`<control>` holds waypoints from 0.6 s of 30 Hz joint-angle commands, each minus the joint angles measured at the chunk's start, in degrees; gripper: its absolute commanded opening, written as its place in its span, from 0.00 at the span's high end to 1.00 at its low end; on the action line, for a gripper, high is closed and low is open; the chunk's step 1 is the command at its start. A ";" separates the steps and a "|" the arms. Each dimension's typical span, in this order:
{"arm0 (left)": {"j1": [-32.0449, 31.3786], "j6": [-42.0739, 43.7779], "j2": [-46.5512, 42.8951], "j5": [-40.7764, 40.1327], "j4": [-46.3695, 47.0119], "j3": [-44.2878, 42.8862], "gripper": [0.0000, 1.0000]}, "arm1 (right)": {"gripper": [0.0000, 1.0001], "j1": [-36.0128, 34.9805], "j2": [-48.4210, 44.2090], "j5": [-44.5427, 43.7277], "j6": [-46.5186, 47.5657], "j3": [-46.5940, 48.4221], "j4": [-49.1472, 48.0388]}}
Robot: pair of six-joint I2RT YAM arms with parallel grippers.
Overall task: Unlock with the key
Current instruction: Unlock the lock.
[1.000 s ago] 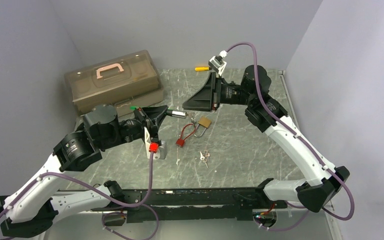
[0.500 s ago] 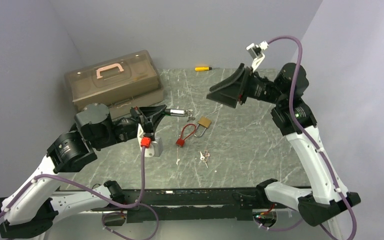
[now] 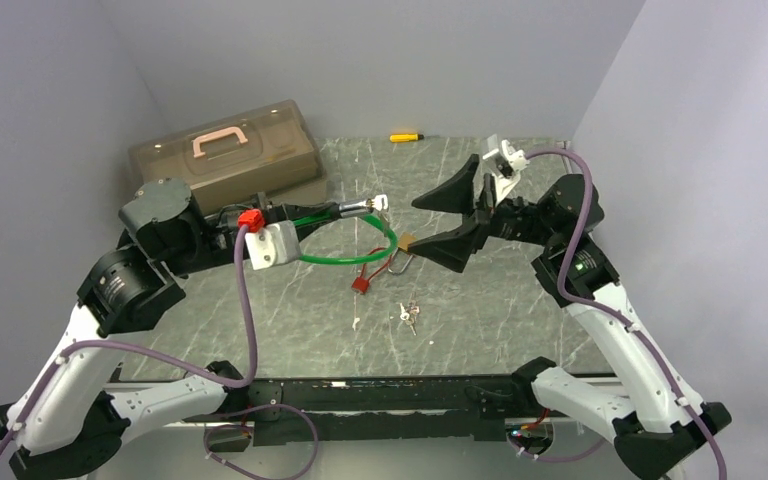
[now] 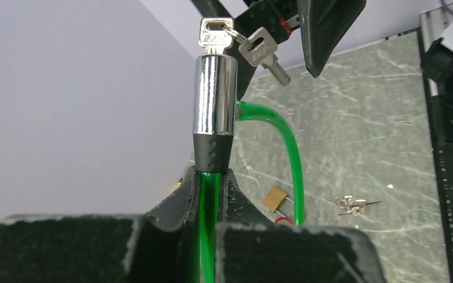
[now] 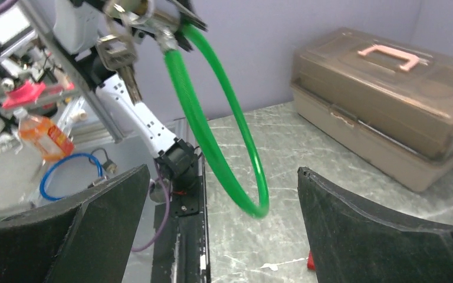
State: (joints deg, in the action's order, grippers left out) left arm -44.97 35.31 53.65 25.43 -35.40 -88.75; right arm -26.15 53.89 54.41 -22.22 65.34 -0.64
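Note:
A green cable lock [image 3: 345,258] with a chrome cylinder [image 4: 214,94] hangs above the table. My left gripper [image 4: 212,177] is shut on the green cable just below the cylinder's black collar. A silver key [image 4: 212,35] sits in the cylinder's end, and a second key [image 4: 262,50] dangles from its ring. My right gripper [image 3: 418,222] stands wide open just right of the key [image 3: 380,202], apart from it. In the right wrist view the cable loop [image 5: 224,147] and the dangling key [image 5: 121,56] lie ahead of the open right gripper [image 5: 223,171].
A brass padlock [image 3: 410,243], a small red cable lock [image 3: 362,283] and a loose bunch of keys [image 3: 408,314] lie on the marble table below. A brown toolbox [image 3: 225,160] stands at the back left. A yellow screwdriver [image 3: 403,136] lies by the back wall.
My right gripper opened wide and drew back to the right. My left arm lifted the lock higher, so the green loop now hangs free.

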 commanded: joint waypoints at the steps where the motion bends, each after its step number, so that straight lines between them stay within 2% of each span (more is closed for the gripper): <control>1: 0.35 -4.63 1.02 4.98 2.37 -3.36 1.00 | 0.03 -5.59 2.22 -1.50 10.74 6.33 -0.03; 5: 0.82 -5.72 1.84 5.82 2.19 -4.59 1.00 | 0.04 -9.96 5.84 -2.11 15.66 11.19 5.68; 13: 1.28 -5.84 2.13 5.40 2.85 -5.63 1.00 | 0.14 -13.21 7.27 -3.61 16.67 9.87 5.59; 15: 1.38 -6.04 2.42 5.50 3.02 -6.41 1.00 | 0.22 -13.33 7.21 -3.91 16.57 9.27 5.27; 18: 1.58 -6.72 2.49 5.94 3.15 -7.41 1.00 | 0.47 -13.33 7.46 -5.43 17.16 9.36 6.15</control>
State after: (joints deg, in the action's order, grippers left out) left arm -43.81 30.33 56.53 29.78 -37.28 -92.33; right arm -39.20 61.60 51.00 -6.98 74.48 6.33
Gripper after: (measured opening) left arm 0.083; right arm 0.664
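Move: The key standing in the end of the green cable lock is about 6 cm to the right hand's left, roughly 1 cm farther out and some 5 cm higher. The spare key dangles from its ring about 5 cm to the left, level fore and aft and 3 cm above; the chrome lock cylinder lies about 9 cm left, level fore and aft and 5 cm above. From the left hand, which grips the lock, the inserted key is about 7 cm right, 2 cm ahead, at its own height. No new contact can be made out: the open right hand swings in about 5 cm to its left towards the inserted key, drawing back some 2 cm, rising slightly and settling again, while its wrist rolls and turns some 10 degrees. Late on the fingers close by about a third. The left hand keeps its grip on the lock, easing about 1 cm right with a small tilt. ##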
